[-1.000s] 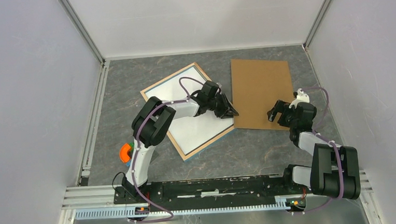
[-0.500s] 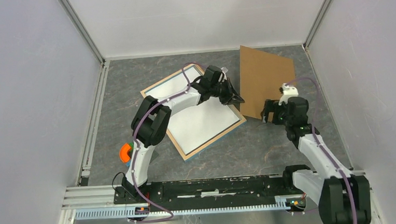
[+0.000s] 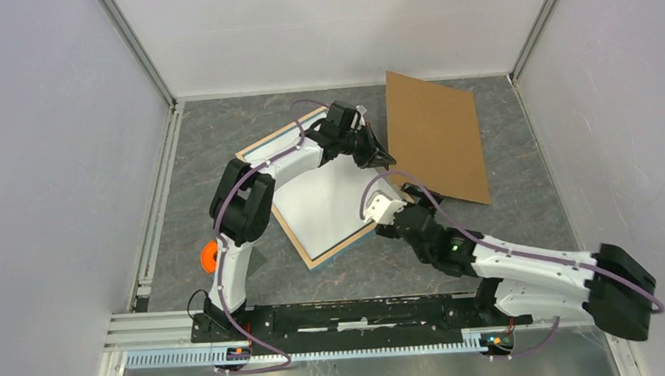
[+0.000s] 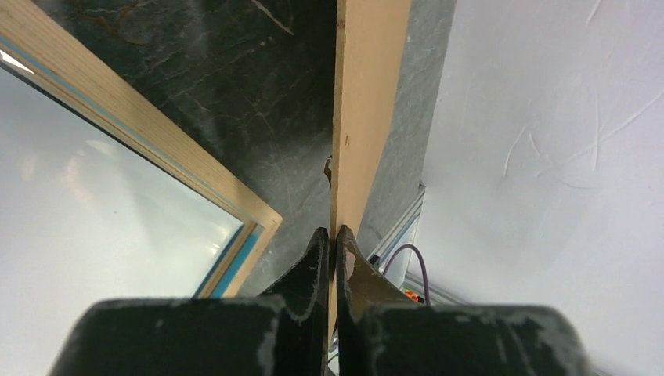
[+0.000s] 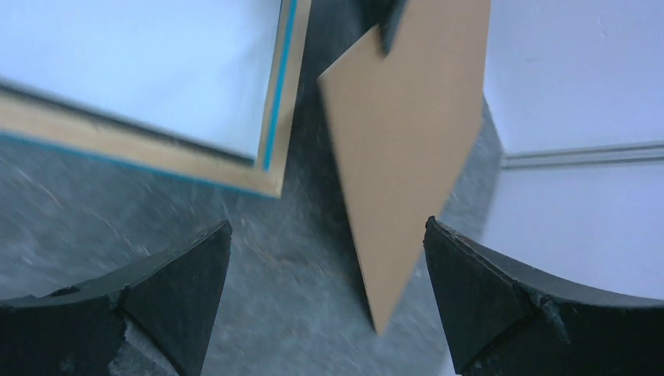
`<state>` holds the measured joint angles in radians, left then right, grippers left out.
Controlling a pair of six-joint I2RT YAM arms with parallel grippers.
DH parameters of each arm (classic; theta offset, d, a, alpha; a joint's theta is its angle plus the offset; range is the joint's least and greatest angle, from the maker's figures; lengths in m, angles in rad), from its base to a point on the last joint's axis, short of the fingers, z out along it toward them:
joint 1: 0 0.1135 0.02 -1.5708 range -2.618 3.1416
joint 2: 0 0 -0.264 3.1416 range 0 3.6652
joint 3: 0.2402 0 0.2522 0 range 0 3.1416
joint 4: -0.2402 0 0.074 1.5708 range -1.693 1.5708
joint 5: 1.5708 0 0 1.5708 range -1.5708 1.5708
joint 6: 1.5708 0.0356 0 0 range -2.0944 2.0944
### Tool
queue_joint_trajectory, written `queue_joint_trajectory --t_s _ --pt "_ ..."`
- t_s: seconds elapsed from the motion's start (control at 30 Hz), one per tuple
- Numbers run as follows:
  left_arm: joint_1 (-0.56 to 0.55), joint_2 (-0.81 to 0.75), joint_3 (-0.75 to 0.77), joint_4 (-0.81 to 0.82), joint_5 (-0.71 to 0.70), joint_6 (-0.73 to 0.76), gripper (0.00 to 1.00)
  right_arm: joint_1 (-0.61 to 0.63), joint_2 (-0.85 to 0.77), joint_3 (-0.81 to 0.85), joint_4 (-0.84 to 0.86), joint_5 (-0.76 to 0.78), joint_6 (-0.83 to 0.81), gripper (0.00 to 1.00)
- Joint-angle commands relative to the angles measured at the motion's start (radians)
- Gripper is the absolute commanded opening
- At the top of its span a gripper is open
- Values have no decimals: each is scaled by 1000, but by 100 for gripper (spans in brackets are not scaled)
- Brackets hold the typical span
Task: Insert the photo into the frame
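The frame [image 3: 316, 257] lies flat at mid-table, light wood side up with a blue edge [image 5: 156, 153]. A plain white sheet [image 3: 325, 193] fills its opening; no printed side of the photo shows. My left gripper [image 3: 381, 156] is shut on the left edge of the brown cardboard board [image 3: 437, 134], which stands tilted off the table; the left wrist view shows that edge [image 4: 368, 94] pinched between the jaws [image 4: 331, 233]. My right gripper [image 3: 394, 226] hovers open and empty [image 5: 328, 222] by the frame's near right corner, the board's near corner [image 5: 407, 141] ahead of it.
An orange object [image 3: 211, 255] sits beside the left arm's lower link. White walls [image 3: 58, 170] enclose the grey table on three sides. A metal rail [image 3: 345, 314] carrying both arm bases runs along the near edge.
The left gripper closed on the cardboard board's edge and tilted it up toward the back. The right arm swung left from the board's near edge to the frame's near right corner.
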<state>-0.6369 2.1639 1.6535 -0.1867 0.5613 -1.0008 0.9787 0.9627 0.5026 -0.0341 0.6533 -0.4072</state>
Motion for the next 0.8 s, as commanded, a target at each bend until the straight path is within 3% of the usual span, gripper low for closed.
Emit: queue_joint_trajectory --t_s 0.0,0.13,0.53,0.7,0.77 --pt "3 -131 -6 -10 38 48 2 66 115 -23 102 368 -169 98" --pt "8 -173 -52 -7 68 51 2 83 144 -55 262 460 -249 98" --pt "19 -255 -133 -3 110 53 2 70 147 -142 546 453 -376 98" --pt "18 -298 -179 7 120 50 2 27 203 -152 729 565 -377 98" --pt "17 -311 -202 12 123 49 2 21 194 -152 709 509 -333 98"
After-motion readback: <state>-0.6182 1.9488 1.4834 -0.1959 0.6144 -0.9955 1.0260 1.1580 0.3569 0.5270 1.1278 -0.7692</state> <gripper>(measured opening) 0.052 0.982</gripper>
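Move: The left hand already pinches the brown board by its left edge near the near corner; the board's middle is about 12 cm to the right, 5 cm ahead and 6 cm lower. The frame, with the white-backed photo in it, has its middle about 16 cm to this hand's left, 4 cm back and 11 cm below. From the right hand the board's middle is some 16 cm ahead, 7 cm right and 8 cm lower; the frame's middle is about 21 cm left, 6 cm ahead and 13 cm below. Upward first, then back and left towards the frame, the left hand carries the pinched board edge, rising about 5 cm and keeping its grip. The right hand, wide open, dips briefly, then works some 5 cm to the right and slightly forward along the board's near edge, rolling right side down, turning clockwise and levelling its fingers; no touch can be made out. ##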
